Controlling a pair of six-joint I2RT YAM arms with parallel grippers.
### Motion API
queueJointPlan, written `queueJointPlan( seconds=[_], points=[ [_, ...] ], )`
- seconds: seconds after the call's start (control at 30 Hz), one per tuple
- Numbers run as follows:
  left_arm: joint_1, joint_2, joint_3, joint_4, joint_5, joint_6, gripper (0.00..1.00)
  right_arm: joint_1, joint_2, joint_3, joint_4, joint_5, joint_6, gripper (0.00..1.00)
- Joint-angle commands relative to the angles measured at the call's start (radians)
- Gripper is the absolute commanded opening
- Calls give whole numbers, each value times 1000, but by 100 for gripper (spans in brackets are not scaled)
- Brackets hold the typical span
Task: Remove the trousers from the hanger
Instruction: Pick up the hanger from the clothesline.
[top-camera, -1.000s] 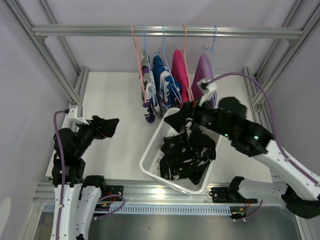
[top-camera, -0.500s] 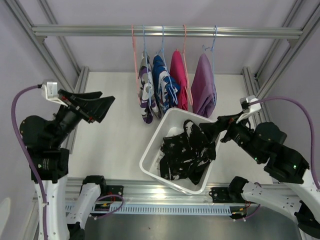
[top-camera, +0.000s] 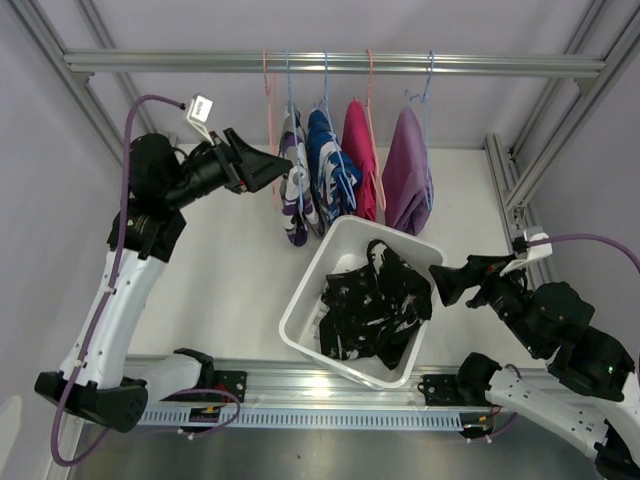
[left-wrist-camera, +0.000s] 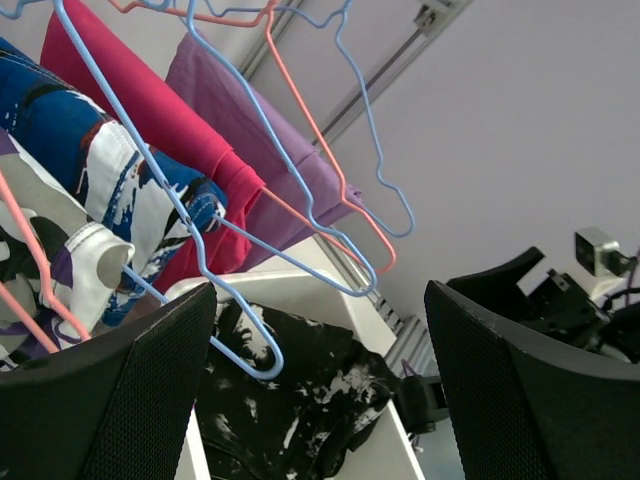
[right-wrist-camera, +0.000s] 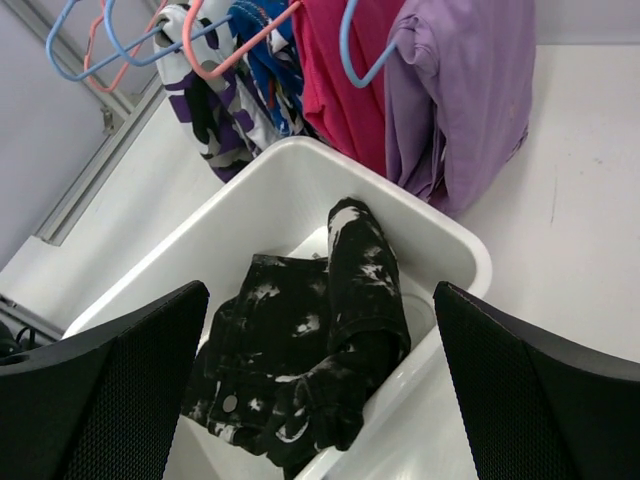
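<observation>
The black trousers with white flecks (top-camera: 375, 305) lie crumpled in a white bin (top-camera: 300, 300). The camouflage (top-camera: 293, 190), blue-white (top-camera: 330, 170), pink (top-camera: 360, 150) and lilac (top-camera: 408, 170) trousers hang on wire hangers from the rail (top-camera: 200, 62). My left gripper (top-camera: 272, 165) is raised, open and empty, just left of the camouflage pair. Its wrist view shows the hangers (left-wrist-camera: 240, 330) close in front, the pink pair (left-wrist-camera: 150, 110) and the black pair (left-wrist-camera: 300, 400) below. My right gripper (top-camera: 442, 284) is open and empty at the bin's right side, beside the black pair (right-wrist-camera: 310, 350).
Aluminium frame posts stand at both sides of the table (top-camera: 230, 250), and a rail (top-camera: 330, 385) runs along the near edge. The bin's rim (right-wrist-camera: 460, 250) sits right under the lilac trousers (right-wrist-camera: 460, 100). The leftmost pink hanger (top-camera: 270, 110) hangs beside my left fingers.
My left arm has risen and swung right, up to the hangers. My right arm has pulled back right and down, away from the bin, leaving the black trousers in it.
</observation>
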Motion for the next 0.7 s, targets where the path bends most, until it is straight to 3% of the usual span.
queueJointPlan(
  seconds=[0.0, 0.67],
  points=[
    [-37, 31, 70, -18, -75, 70, 89, 0, -24, -23, -34, 48, -24, 99],
    [-104, 350, 254, -68, -193, 66, 88, 35, -196, -129, -44, 110, -13, 99]
  ],
)
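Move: The blue hanger with the camo trousers hangs roughly 14 cm ahead of the left hand, 7 cm to its right and a few centimetres lower; the trousers' middle is some 14 cm below that hanger. The empty pink hanger is about 4 cm to the left of the blue hanger, level with it; the blue trousers hang about 9 cm to its right. From the right hand, the blue hanger is some 27 cm ahead, 42 cm left and about 8 cm higher. With no clear contact yet, the left hand heads for the blue hanger carrying the camo trousers: about 9 cm forward, drifting right and sinking some 5 cm, fingers staying wide open either side of the hanger's line as the wrist tilts roughly 10 degrees. The open right hand withdraws about 5 cm down and to the right, away from the clothes. ##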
